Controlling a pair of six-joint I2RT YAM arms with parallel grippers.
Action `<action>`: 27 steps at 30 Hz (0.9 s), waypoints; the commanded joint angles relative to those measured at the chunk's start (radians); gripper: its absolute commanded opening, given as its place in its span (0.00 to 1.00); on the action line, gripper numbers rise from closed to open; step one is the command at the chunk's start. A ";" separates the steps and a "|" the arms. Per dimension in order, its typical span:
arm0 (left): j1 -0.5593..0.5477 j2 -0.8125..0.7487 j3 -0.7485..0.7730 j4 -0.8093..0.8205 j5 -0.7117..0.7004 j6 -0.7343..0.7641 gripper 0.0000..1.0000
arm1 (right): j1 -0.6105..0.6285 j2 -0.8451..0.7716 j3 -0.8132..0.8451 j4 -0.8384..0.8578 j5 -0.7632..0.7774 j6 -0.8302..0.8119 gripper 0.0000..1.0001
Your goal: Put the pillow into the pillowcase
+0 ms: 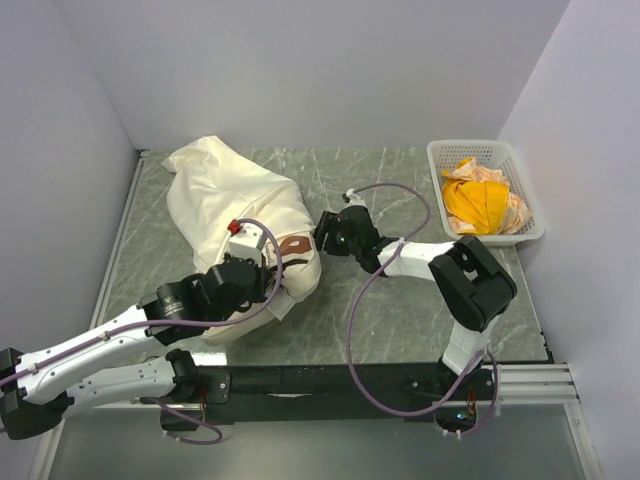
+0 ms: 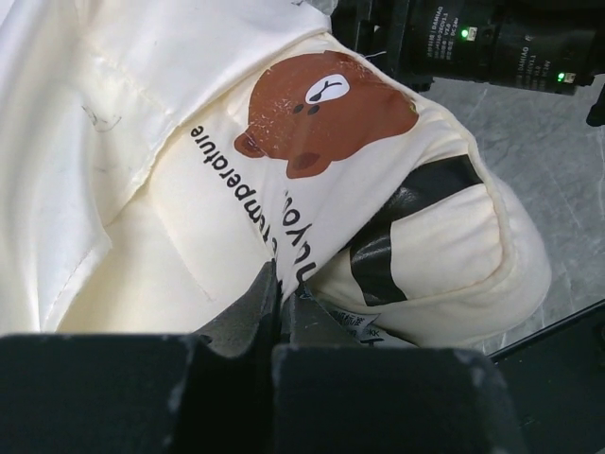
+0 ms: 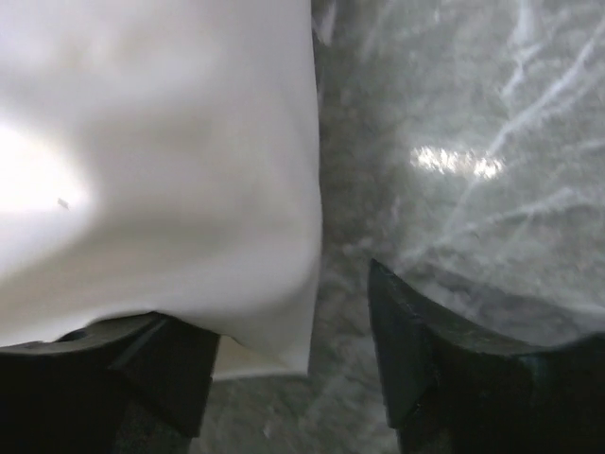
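The cream pillowcase (image 1: 225, 190) lies bunched at the left-centre of the table with the plump pillow (image 1: 303, 277) in its mouth. In the left wrist view the pillow's corner (image 2: 463, 255), marked with black stripes, bulges out beside small white tags (image 2: 364, 326). My left gripper (image 2: 281, 284) is shut on the pillow's own cover that carries a brown bear print (image 2: 321, 113); from above, the left gripper (image 1: 268, 268) sits at the sack's near end. My right gripper (image 1: 322, 235) stands open at the right side. The pillowcase's hem (image 3: 161, 170) hangs between the right gripper's (image 3: 284, 312) fingers.
A white basket (image 1: 440, 160) holding orange-yellow cloth (image 1: 480, 200) stands at the back right. Grey marbled table (image 3: 454, 161) shows to the right of the fabric. The right arm's black body (image 2: 473, 43) is close beside the pillow. Walls close in the table at the left, back and right.
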 commanded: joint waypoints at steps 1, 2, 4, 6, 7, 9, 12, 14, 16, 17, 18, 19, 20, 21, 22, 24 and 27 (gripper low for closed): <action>0.006 -0.034 0.095 0.010 -0.009 -0.035 0.01 | 0.010 0.007 0.087 0.073 0.076 0.008 0.62; 0.006 -0.033 0.102 0.006 -0.012 -0.035 0.01 | 0.010 0.008 0.113 0.064 0.088 0.008 0.56; 0.006 -0.020 0.113 0.013 -0.023 -0.031 0.01 | 0.010 0.002 0.147 -0.006 0.107 0.012 0.17; 0.009 0.029 0.133 0.016 -0.041 -0.035 0.01 | 0.010 -0.037 0.194 -0.092 0.146 0.020 0.00; 0.021 0.055 0.136 0.029 -0.046 -0.036 0.01 | 0.013 -0.068 0.194 -0.159 0.159 0.021 0.00; 0.058 0.159 0.141 0.051 -0.020 -0.042 0.01 | 0.011 -0.196 0.149 -0.198 0.170 0.026 0.00; 0.165 0.308 0.145 0.130 0.072 -0.071 0.01 | 0.014 -0.371 0.092 -0.272 0.133 0.023 0.00; 0.251 0.395 0.162 0.187 0.124 -0.106 0.01 | 0.031 -0.442 0.078 -0.364 0.115 0.014 0.00; 0.331 0.452 0.199 0.210 0.156 -0.126 0.01 | 0.045 -0.540 0.040 -0.394 0.087 0.011 0.00; 0.348 0.510 0.214 0.229 0.178 -0.134 0.01 | 0.047 -0.592 0.033 -0.408 0.072 0.014 0.00; 0.362 0.539 0.233 0.233 0.182 -0.137 0.01 | 0.050 -0.617 0.026 -0.436 0.070 0.011 0.00; 0.374 0.568 0.269 0.238 0.190 -0.140 0.01 | 0.048 -0.640 0.010 -0.442 0.064 0.011 0.00; 0.379 0.622 0.288 0.238 0.198 -0.149 0.01 | 0.048 -0.665 0.004 -0.445 0.055 0.009 0.00; 0.382 0.644 0.308 0.233 0.198 -0.160 0.01 | 0.045 -0.660 0.009 -0.486 0.056 0.000 0.00; 0.380 0.658 0.331 0.243 0.201 -0.166 0.01 | 0.040 -0.647 0.035 -0.515 0.068 -0.006 0.00; 0.371 0.652 0.320 0.316 0.270 -0.168 0.01 | 0.022 -0.601 0.044 -0.551 0.084 -0.026 0.00; 0.344 0.642 0.319 0.335 0.297 -0.168 0.01 | -0.009 -0.564 0.023 -0.528 0.064 -0.029 0.00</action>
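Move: The pillowcase's loose edge hangs almost between the open right fingers, about 2 cm ahead and 2 cm left. The left gripper still grips the pillow; the case mouth's hem lies some 11 cm ahead of it, 3 cm right and 9 cm lower. The bear print, next to the hem, is roughly 7 cm back from the right hand, 6 cm left and 5 cm higher. From the left hand, the loose edge is around 17 cm ahead, 9 cm right and 14 cm below. Nudge the right gripper forward some 3 cm while shutting it on the pillowcase edge, then lift that edge about 13 cm, drawing back and to the right. Keep the left fingers shut on the pillow and, after a short hold, drive its end about 14 cm forward, down and somewhat right under the hem, tipping the wrist down some 15 degrees and turning it slightly counter-clockwise. ##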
